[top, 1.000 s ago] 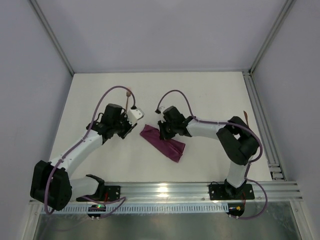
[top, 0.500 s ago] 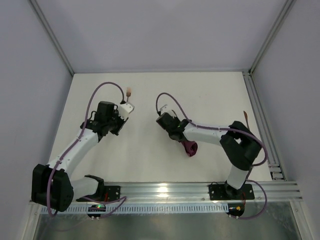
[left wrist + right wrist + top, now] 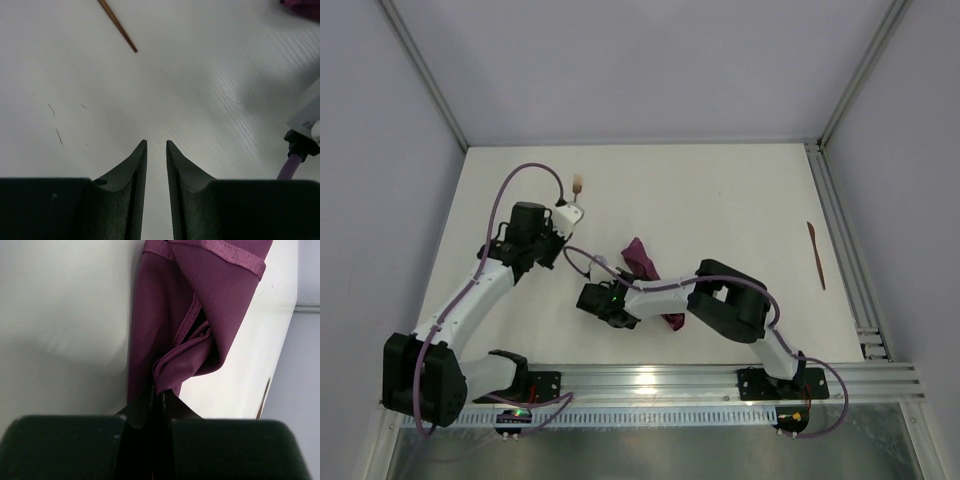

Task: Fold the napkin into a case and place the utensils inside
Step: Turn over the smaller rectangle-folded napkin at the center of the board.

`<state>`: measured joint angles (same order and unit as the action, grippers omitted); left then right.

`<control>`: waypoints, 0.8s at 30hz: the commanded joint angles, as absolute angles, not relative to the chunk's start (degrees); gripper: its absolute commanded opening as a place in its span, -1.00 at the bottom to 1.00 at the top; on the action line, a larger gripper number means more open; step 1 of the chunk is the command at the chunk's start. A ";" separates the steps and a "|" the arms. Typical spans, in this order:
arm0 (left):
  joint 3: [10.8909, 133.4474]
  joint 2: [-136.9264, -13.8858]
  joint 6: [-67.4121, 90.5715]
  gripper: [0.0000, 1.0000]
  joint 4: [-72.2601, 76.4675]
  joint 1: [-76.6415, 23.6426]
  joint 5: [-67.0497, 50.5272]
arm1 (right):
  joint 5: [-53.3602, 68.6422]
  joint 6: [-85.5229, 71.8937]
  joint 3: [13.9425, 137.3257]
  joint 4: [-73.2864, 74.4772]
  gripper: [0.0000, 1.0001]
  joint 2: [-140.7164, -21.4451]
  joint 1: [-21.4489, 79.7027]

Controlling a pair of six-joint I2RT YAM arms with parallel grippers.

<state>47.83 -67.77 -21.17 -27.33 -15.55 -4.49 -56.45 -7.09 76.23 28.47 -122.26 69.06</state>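
Note:
The magenta-purple napkin (image 3: 200,315) lies bunched and twisted, and my right gripper (image 3: 161,395) is shut on a fold of it. In the top view the napkin (image 3: 640,258) shows in two bits, above and below the right forearm, near the table's middle. My left gripper (image 3: 156,142) hovers over bare table, jaws a narrow gap apart with nothing between them. The copper fork (image 3: 578,187) lies just beyond the left gripper (image 3: 570,214); its handle (image 3: 117,25) shows ahead. The other utensil (image 3: 816,255) lies by the right rail. No folded case shows.
A metal rail (image 3: 840,240) runs along the table's right edge. The right arm (image 3: 720,295) stretches low across the near middle, its purple cable looping beside it. A corner of napkin (image 3: 302,7) shows at the top right of the left wrist view.
The right arm has swung left and nearer, dragging the napkin from a flat strip at the middle into a bunched twist. The left gripper drew back left toward the fork and narrowed slightly.

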 commanded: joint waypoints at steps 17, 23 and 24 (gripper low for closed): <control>52.03 -65.39 -19.34 -0.57 -26.89 -13.97 -1.23 | -58.27 1.66 64.78 17.41 -0.94 -105.30 60.92; 52.47 -65.74 -19.51 -0.58 -26.89 -13.89 -1.05 | -64.33 7.37 60.21 14.68 -0.94 -103.10 54.95; 52.47 -65.66 -19.60 -0.59 -26.89 -13.89 -0.97 | -65.03 8.17 59.42 13.81 -0.94 -103.01 54.32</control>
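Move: The right hand still pinches the folded napkin, whose middle lies about 2 cm to its right and 1 cm below. The fork lies about 20 cm ahead and 17 cm left of this hand; the brown utensil by the right edge is some 37 cm right and 7 cm ahead. From the left hand, the napkin is about 23 cm right, 3 cm back and 11 cm below. Keeping its pinch, the right hand eases slightly back, then sweeps the napkin about 11 cm right, forward and up. ##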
